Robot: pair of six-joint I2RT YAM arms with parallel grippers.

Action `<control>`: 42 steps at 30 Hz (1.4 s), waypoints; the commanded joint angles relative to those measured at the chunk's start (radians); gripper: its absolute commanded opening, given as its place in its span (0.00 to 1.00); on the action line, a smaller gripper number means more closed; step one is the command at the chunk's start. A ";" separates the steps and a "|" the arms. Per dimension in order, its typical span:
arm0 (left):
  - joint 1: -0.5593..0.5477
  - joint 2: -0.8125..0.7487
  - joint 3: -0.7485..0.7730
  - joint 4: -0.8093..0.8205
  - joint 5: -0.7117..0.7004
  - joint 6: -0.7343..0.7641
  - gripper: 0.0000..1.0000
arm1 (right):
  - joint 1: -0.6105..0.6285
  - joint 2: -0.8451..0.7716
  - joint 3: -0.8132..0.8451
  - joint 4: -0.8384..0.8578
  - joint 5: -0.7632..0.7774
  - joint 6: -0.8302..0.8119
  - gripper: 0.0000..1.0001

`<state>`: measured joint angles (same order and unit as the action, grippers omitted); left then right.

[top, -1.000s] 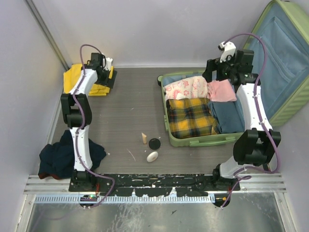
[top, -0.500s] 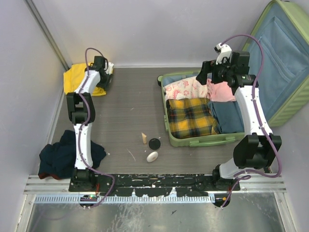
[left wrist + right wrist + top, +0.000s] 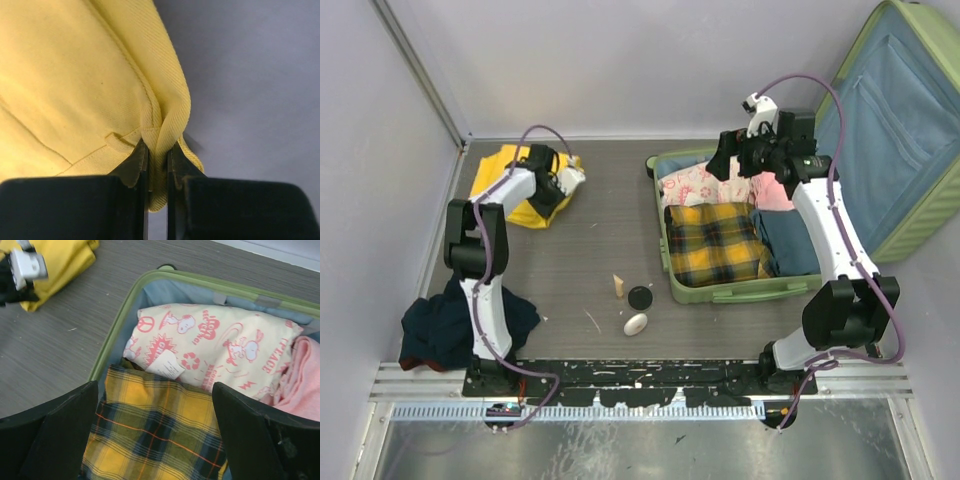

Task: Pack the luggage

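Observation:
The luggage [image 3: 720,293], a light-green hard-shell suitcase, lies open at the right with its blue-lined lid [image 3: 900,120] leaning up behind. It holds a cream printed cloth [image 3: 220,340], a pink cloth [image 3: 305,380], a yellow plaid cloth [image 3: 150,435] and a dark blue fold [image 3: 790,240]. My left gripper [image 3: 157,145] is shut on a bunched edge of a yellow garment [image 3: 515,185] at the far left of the table. My right gripper [image 3: 154,387] hangs open over the back of the luggage, with nothing between its fingers.
A dark navy garment [image 3: 440,320] lies heaped at the near left. A small wooden block [image 3: 619,286], a black round disc [image 3: 640,297] and a white oval object [image 3: 636,324] sit mid-table just left of the luggage. Walls stand close at the left and back.
My left gripper has shut on the yellow garment and dragged it right and nearer from the back left corner. The right gripper has drifted left over the luggage, still open.

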<state>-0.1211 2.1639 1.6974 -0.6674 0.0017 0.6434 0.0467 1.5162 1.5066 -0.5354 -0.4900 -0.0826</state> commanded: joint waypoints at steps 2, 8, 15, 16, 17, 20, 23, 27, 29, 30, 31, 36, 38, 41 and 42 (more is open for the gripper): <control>-0.089 -0.187 -0.280 -0.345 0.311 0.348 0.00 | 0.057 -0.005 0.000 0.085 -0.021 0.043 0.99; -0.079 -0.416 -0.521 -0.374 0.271 0.641 0.02 | 0.159 0.031 -0.006 0.113 -0.027 0.077 0.99; -0.032 -0.645 -0.669 -0.134 0.230 0.673 0.22 | 0.318 0.152 0.031 0.150 -0.010 0.134 0.95; -0.021 -0.662 -0.653 -0.144 0.261 0.635 0.31 | 0.341 0.178 0.045 0.158 -0.005 0.149 0.94; -0.008 -0.673 -0.633 -0.167 0.289 0.592 0.36 | 0.361 0.203 0.063 0.166 0.003 0.165 0.94; 0.018 -0.709 -0.595 -0.225 0.351 0.478 0.52 | 0.428 0.295 0.132 0.178 0.031 0.207 0.93; 0.042 -0.754 -0.592 -0.208 0.389 0.342 0.61 | 0.473 0.394 0.207 0.182 0.057 0.242 0.92; 0.076 -0.784 -0.585 -0.124 0.396 0.016 0.68 | 0.511 0.518 0.304 0.188 0.072 0.268 0.91; 0.096 -0.791 -0.586 -0.092 0.386 -0.180 0.68 | 0.519 0.584 0.354 0.188 0.066 0.280 0.91; 0.106 -0.795 -0.591 -0.088 0.401 -0.236 0.68 | 0.522 0.618 0.384 0.186 0.058 0.287 0.90; 0.116 -0.801 -0.601 -0.081 0.416 -0.282 0.68 | 0.524 0.659 0.408 0.186 0.051 0.290 0.89; 0.190 -0.826 -0.692 0.037 0.341 -0.524 0.70 | 0.536 0.779 0.511 0.195 0.039 0.301 0.84; 0.236 -0.817 -0.701 0.045 0.314 -0.612 0.71 | 0.545 0.810 0.529 0.204 0.039 0.303 0.82; 0.321 -0.802 -0.716 0.056 0.299 -0.717 0.70 | 0.564 0.845 0.529 0.216 0.050 0.304 0.79; 0.351 -0.796 -0.726 0.066 0.309 -0.751 0.70 | 0.569 0.855 0.530 0.222 0.053 0.303 0.78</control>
<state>0.1349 1.3685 0.9882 -0.6819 0.3313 0.1246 0.5835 2.3619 1.9808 -0.3695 -0.4385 0.2058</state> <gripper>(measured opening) 0.702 0.793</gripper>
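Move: Low over the table, the left hand already has the near-right corner of the yellow cloth, whose middle is about 8 cm ahead and 8 cm left; the bare table it drags towards is some 21 cm back and 2 cm right, with the beige tube 20 cm back and 18 cm right. From the right hand, the yellow cloth lies about 49 cm left, 12 cm ahead and 25 cm below; beneath that hand in the suitcase, the plaid cloth is 4 cm back, 4 cm left, the bunny-print cloth 13 cm ahead, 7 cm left. Dragging the pinched corner on back towards the robot, the left hand keeps low for about 20 cm and turns clockwise, then opens, lets go and rises clear, turning back counter-clockwise and tilting. Meanwhile the right hand swings some 30 cm left out of the suitcase area, sinking 20 cm and tipping down, its fingers open, to the yellow cloth's right edge. ##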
